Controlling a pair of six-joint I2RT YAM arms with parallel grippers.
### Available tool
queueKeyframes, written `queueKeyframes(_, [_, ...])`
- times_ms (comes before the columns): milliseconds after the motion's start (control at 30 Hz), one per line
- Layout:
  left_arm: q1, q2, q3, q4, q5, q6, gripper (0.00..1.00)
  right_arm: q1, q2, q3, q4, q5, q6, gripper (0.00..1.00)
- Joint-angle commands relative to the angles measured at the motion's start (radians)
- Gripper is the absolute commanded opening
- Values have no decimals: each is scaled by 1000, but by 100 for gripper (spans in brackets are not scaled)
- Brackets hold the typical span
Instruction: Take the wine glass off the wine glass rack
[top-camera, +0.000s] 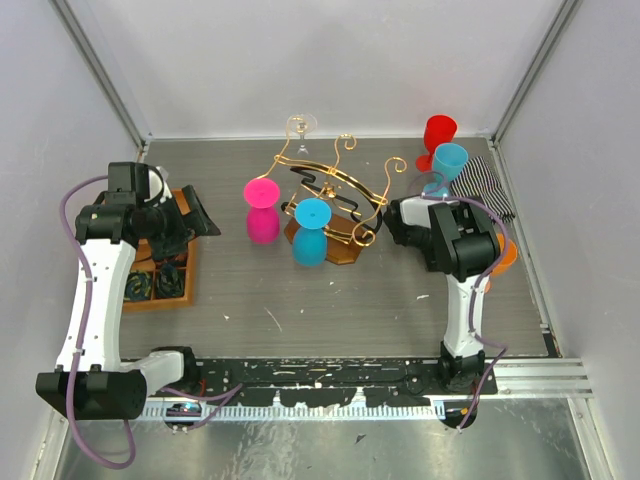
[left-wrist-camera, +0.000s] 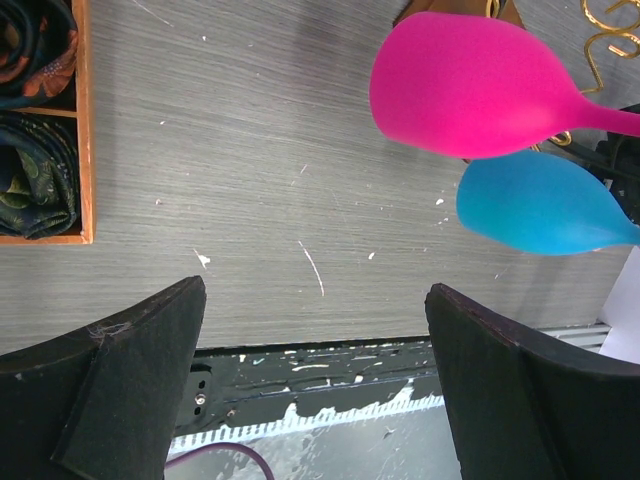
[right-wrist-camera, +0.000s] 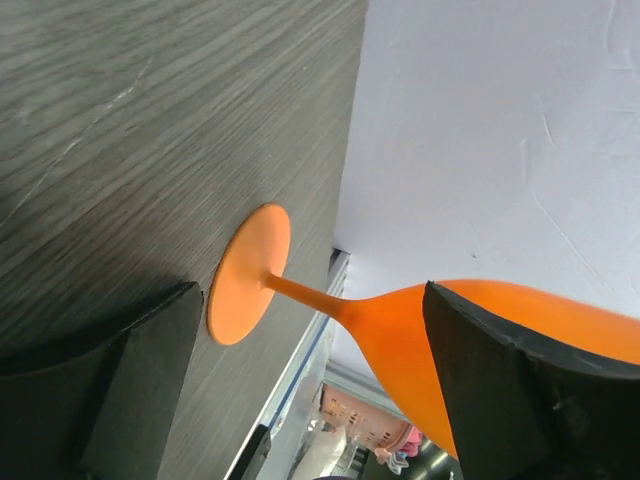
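Note:
The wine glass rack (top-camera: 335, 195), gold wire on a brown base, stands mid-table. A pink wine glass (top-camera: 263, 212) (left-wrist-camera: 470, 85) and a blue wine glass (top-camera: 311, 232) (left-wrist-camera: 540, 205) hang upside down from its near arms. A clear glass (top-camera: 300, 125) hangs at its back. An orange wine glass (top-camera: 505, 255) (right-wrist-camera: 400, 330) stands upright on the table at the right, its foot flat on the surface. My right gripper (right-wrist-camera: 310, 290) is open with the orange glass's stem and bowl between its fingers. Over the tray at the left my left gripper (top-camera: 200, 215) (left-wrist-camera: 315, 288) is open and holds nothing.
An orange compartment tray (top-camera: 160, 290) (left-wrist-camera: 82, 120) with rolled fabrics lies at the left. A red glass (top-camera: 438, 135) and a light blue glass (top-camera: 448, 165) stand at the back right by a striped cloth (top-camera: 485, 185). The right wall is close behind the orange glass.

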Motion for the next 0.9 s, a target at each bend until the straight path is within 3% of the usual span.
queueKeyframes(0, [2, -5, -2, 0, -3, 13, 98, 20, -27, 18, 195, -302, 19, 100])
queueKeyframes(533, [1, -7, 5, -4, -5, 17, 98, 19, -145, -33, 296, -631, -103, 100])
queueKeyframes(867, [2, -2, 12, -7, -3, 17, 98, -8, -273, -140, 337, -737, -137, 100])
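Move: The orange glass just released stands upright about 4 cm to the right of the right hand and 1 cm back, its middle some 3 cm higher. From the same hand, the light-blue glass already set down stands about 18 cm ahead and 6 cm left. The blue glass still hanging on the rack is roughly 30 cm left, 1 cm ahead and 8 cm higher. From the left hand the orange glass lies some 55 cm right, nearly level ahead, 16 cm lower. Leftward, away from the orange glass and towards the rack side, the right hand backs off steadily by about 5 cm, sinking a centimetre or so. As it goes, the wrist tips the fingers down some 30 degrees, from pointing mostly right to pointing steeply at the table; they stay wide open, holding nothing. ##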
